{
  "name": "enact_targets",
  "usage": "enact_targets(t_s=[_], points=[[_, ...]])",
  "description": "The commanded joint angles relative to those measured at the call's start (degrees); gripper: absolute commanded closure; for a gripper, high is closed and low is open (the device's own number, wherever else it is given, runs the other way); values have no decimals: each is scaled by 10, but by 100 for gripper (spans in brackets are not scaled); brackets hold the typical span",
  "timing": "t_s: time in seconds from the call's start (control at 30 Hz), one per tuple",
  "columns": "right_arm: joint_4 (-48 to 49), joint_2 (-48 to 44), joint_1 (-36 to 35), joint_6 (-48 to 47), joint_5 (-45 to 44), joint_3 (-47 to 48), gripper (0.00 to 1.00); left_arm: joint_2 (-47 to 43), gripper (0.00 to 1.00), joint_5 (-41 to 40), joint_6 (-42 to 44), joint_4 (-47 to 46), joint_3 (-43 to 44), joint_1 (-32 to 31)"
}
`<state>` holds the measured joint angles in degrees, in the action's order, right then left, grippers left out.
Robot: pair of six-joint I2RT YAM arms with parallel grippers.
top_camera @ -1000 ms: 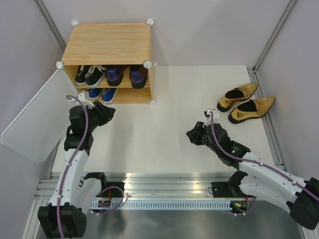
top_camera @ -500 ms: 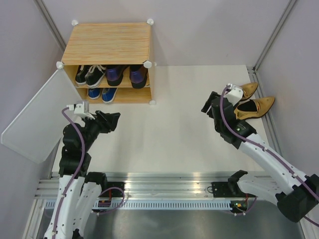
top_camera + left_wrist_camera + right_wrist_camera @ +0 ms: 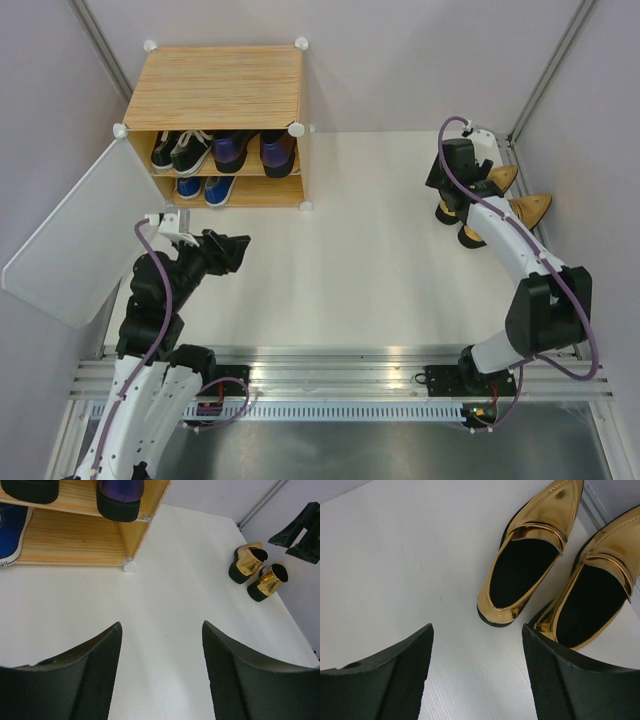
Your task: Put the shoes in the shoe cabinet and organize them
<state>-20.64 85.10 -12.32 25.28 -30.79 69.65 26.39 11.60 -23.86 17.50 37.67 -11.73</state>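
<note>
The shoe cabinet [image 3: 215,85] stands at the far left with its door [image 3: 70,245] swung open. Black sneakers [image 3: 178,150] and purple heels [image 3: 250,150] fill the upper shelf, and blue sneakers [image 3: 205,188] sit on the left of the lower shelf. Two gold shoes [image 3: 520,210] lie side by side at the far right, partly hidden by my right arm. My right gripper [image 3: 477,627] hovers open just behind the heel of the nearer gold shoe [image 3: 540,525], with nothing in it. In front of the cabinet my left gripper [image 3: 235,250] is open and empty.
Grey walls close in both sides and the back, with a metal rail [image 3: 535,240] along the right edge just beyond the gold shoes. The open door juts out beside my left arm. The right half of the lower shelf [image 3: 75,545] is bare wood.
My right arm swung from mid-table out to the gold shoes while its jaws opened. My left arm drew back from the cabinet front and its jaws widened.
</note>
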Motion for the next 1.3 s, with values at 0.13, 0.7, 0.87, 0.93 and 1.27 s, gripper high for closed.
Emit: enact_targets(t_s=[0.13,0.7,0.87,0.93,1.27], points=[[38,134,63,-86,69,77,30,-9,30,-43,27,10,23,-10],[43,176,37,-88,161,29,75,-5,29,-47,27,16,27,-8],[26,130,17,-82,175,26,95,-5,29,-50,26,17,27,-1],[15,115,8,-72,187,23,99,-6,29,-53,27,18,28,4],[10,84,-268,84,187,-47,99,-6,29,-51,24,18,27,18]])
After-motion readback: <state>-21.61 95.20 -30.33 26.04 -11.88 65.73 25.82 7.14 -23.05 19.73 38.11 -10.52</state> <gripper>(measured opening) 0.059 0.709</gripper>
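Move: The gold shoe nearer the cabinet has its middle about 8 cm ahead of the open right hand, 6 cm to its right and some 15 cm below. The other gold shoe stands beside it, roughly 1 cm ahead of the hand and 14 cm to the right. The cabinet's middle is some 54 cm to the left and 12 cm ahead. From the left hand, the nearer gold shoe is about 27 cm ahead and 58 cm to the right, 22 cm lower. The right fingers close on the left rim of the nearer gold shoe by its heel, after the hand dips about 12 cm and reaches some 6 cm forward, tipping down. Keeping that pinch, the hand sweeps low over the table, left and back towards the cabinet's side by some 20 cm, ever faster, turning counter-clockwise. ##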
